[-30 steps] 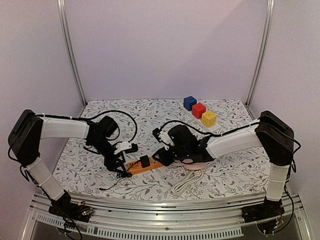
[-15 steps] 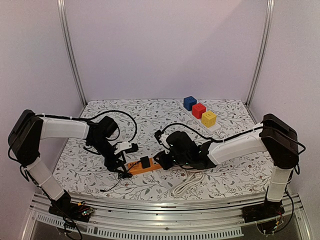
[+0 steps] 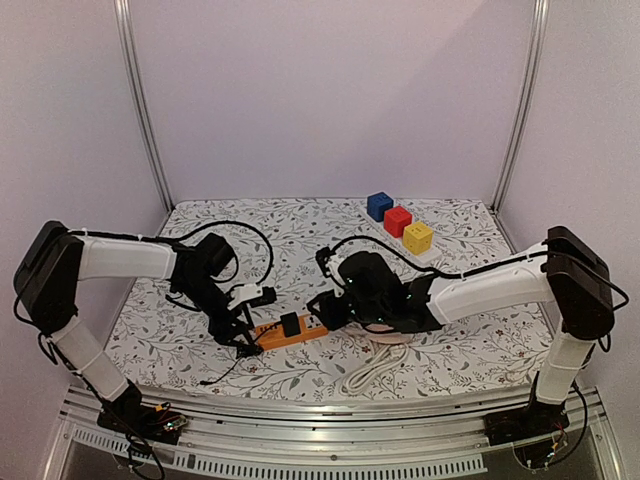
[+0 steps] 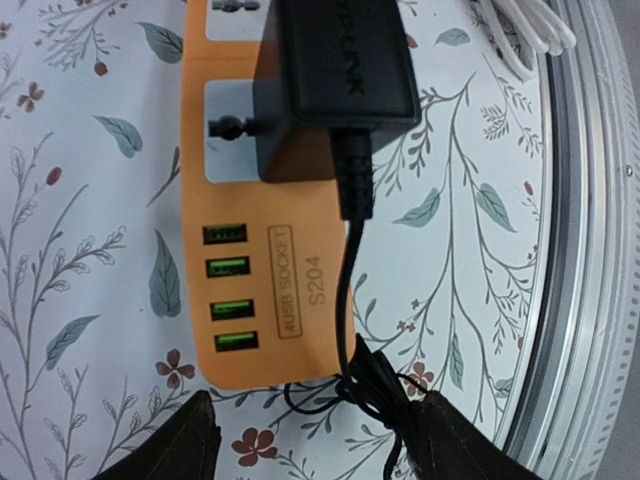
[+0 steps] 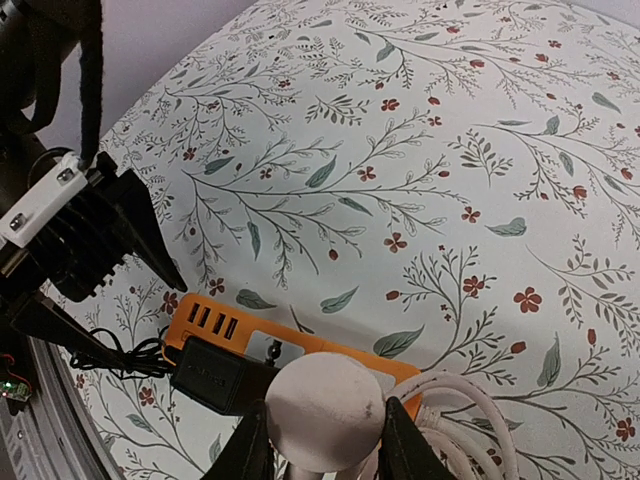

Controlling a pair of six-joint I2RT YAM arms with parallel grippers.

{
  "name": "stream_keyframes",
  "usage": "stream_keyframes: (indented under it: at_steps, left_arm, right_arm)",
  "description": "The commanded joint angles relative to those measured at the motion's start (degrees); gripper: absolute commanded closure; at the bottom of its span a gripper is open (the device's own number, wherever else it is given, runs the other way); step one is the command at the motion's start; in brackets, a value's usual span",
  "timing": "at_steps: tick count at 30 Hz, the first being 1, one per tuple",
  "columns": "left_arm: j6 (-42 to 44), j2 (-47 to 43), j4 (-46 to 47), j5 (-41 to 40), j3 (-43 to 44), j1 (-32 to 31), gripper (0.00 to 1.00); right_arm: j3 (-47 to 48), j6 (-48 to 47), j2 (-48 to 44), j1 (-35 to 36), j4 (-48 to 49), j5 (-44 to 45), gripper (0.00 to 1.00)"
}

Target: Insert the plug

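An orange power strip (image 3: 272, 335) lies on the floral cloth, and a black adapter (image 3: 290, 323) sits in one of its sockets. In the left wrist view the strip (image 4: 250, 260) shows its green USB ports, the adapter (image 4: 335, 70) and the adapter's black cord (image 4: 348, 300). My left gripper (image 4: 318, 440) stands open just off the strip's USB end, the cord running beside its right finger. My right gripper (image 5: 325, 450) is shut on a round white plug (image 5: 325, 405), held over the strip (image 5: 205, 322) beside the adapter (image 5: 215, 375).
A coiled white cable (image 3: 372, 368) lies right of the strip, seen too in the right wrist view (image 5: 470, 410). Blue (image 3: 379, 206), red (image 3: 397, 221) and yellow (image 3: 418, 237) cubes stand at the back right. The table's metal rail (image 4: 590, 250) runs close by.
The right arm's upper links have swung out to the right and lowered, while its wrist stays over the strip with the plug. The left arm has not moved.
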Motion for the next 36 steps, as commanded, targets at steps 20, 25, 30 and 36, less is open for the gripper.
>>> stream_keyframes:
  at_steps: [20,25,30,36]
  left_arm:
    - [6.26,-4.14,-1.38,-0.75,-2.19,-0.3,0.29]
    - [8.85,-2.42,-3.18,1.3,1.28,2.51,0.29]
    - [14.26,-1.39,-9.97,4.81,6.12,4.27,0.29]
    - [21.6,0.19,-18.8,5.13,12.24,8.43,0.3]
  right_arm:
    - [-7.57,-6.66,-6.45,-8.42,10.21,-43.95,1.0]
    - [-7.47,-7.22,-5.4,-8.66,10.8,-43.41,1.0]
    - [-8.01,-7.14,-5.73,-8.71,11.24,-33.54,1.0]
    - [-9.63,-6.67,-6.53,-8.65,11.12,-29.67,1.0]
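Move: The free socket at the orange strip's right end lies about 3 cm ahead of the right hand, level sideways and some 8 cm below the plug in its fingers. The black adapter sits about 5 cm to the hand's left, 1 cm ahead; the white cable coil lies about 12 cm to the right and 8 cm back. From the left hand the socket is about 5 cm ahead and 13 cm to the right. The plug, still pinched by the right hand, is lifted 2 cm, then drawn back about 5 cm away from the free socket while the wrist swings some 30 degrees counter-clockwise and rolls its left side up; it then eases forward 2 cm. The left hand, open and empty, backs off slightly, then rises about 5 cm and goes a little forward, clear of the strip's USB end. ##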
